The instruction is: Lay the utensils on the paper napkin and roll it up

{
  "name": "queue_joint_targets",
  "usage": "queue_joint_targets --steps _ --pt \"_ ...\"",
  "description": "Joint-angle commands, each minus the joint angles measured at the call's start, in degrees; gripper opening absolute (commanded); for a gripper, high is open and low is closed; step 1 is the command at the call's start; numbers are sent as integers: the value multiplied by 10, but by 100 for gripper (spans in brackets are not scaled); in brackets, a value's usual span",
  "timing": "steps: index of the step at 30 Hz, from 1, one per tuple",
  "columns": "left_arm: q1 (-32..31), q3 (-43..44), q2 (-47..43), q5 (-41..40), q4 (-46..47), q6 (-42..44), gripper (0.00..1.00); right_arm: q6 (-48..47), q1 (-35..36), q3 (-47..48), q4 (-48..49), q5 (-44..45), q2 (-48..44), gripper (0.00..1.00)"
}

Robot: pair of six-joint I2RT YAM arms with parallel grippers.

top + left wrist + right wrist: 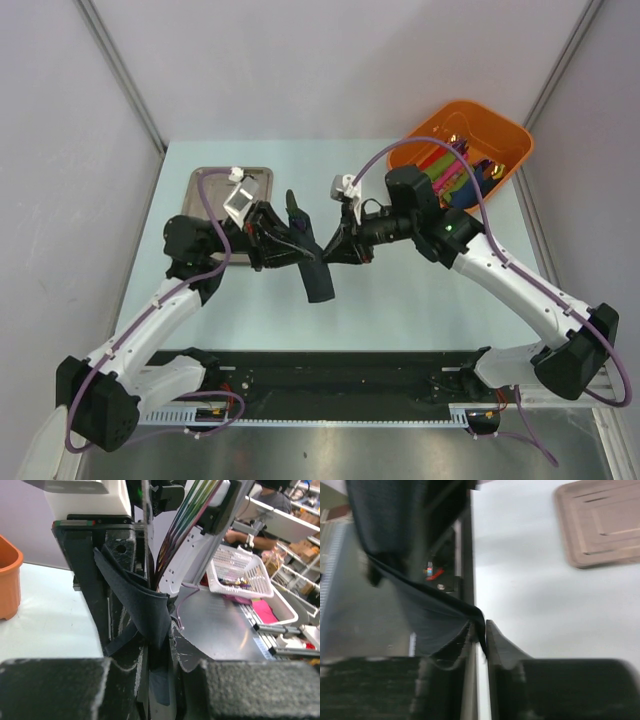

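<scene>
The black paper napkin (315, 275) hangs above the middle of the table, wrapped loosely round the utensils, and both grippers hold it. My left gripper (283, 246) comes in from the left and is shut on the napkin bundle (150, 610). In the left wrist view the utensils (173, 532) stick out of the top of the napkin as rainbow-sheened handles. My right gripper (332, 250) comes in from the right, and its jaws (483, 639) are shut on a folded edge of the napkin (427, 617). The lower ends of the utensils are hidden inside the paper.
A beige tray (203, 186) lies at the back left of the table, seen also in the right wrist view as the tray (600, 525). An orange bin (505, 140) of coloured napkin rolls stands at the back right. A black rail (330, 385) runs along the near edge.
</scene>
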Motion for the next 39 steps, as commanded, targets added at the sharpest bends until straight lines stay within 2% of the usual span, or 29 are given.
queue_joint_targets --steps 1,2,3,5,6,7,11,12,14,15,20,25,36,39 --pt "-14 6 -19 -35 47 -34 0 9 -44 29 -13 64 19 30" --pt "-14 9 -24 -43 21 -15 0 13 -55 46 -23 66 19 37" --pt "-12 19 -29 -68 -21 42 0 16 -60 58 -33 74 17 48" --pt "-11 38 -41 -115 -181 125 0 20 -71 74 -64 92 4 50" --pt "-11 56 -48 -170 -221 188 0 28 -85 85 -70 116 -2 49" --pt "-11 61 -46 -202 -271 203 0 35 -91 86 -76 131 -9 49" --pt "-11 102 -27 -333 -367 252 0 67 -113 94 -90 227 -34 55" --pt "-11 110 -18 -388 -390 259 0 78 -122 106 -99 257 -34 56" --pt "-11 133 -9 -431 -435 283 0 81 -127 117 -103 267 -35 56" --pt "-11 135 -5 -458 -441 283 0 101 -126 125 -97 263 -37 57" --pt "-12 152 10 -484 -457 268 0 151 -90 124 -51 200 -32 75" --pt "-12 148 5 -466 -435 233 0 168 -42 93 -9 190 -1 76" --pt "-11 109 -20 -388 -331 134 0 182 -26 91 62 137 67 88" --pt "-11 93 -23 -362 -281 107 0 183 -23 88 71 114 70 87"
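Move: The left hand still holds the upright napkin roll, utensils sticking out of its top; the grey tray lies about 30 cm ahead of that hand, 22 cm left and 33 cm below. The right hand pinches the edge of the loose napkin flap; from it the roll is some 6 cm to the left, 3 cm back and 3 cm higher, and the orange bin is roughly 35 cm ahead, 37 cm right and 25 cm down. The right fingers let go of the flap's edge and open wide as the hand swings about 10 cm forward and 9 cm right, rising and turning clockwise. It then comes back left and down, open, to the flap. The left hand keeps its grip and carries the roll some 14 cm forward, turning it about 45 degrees counter-clockwise, dipping roughly 4 cm and rising again near the end. ##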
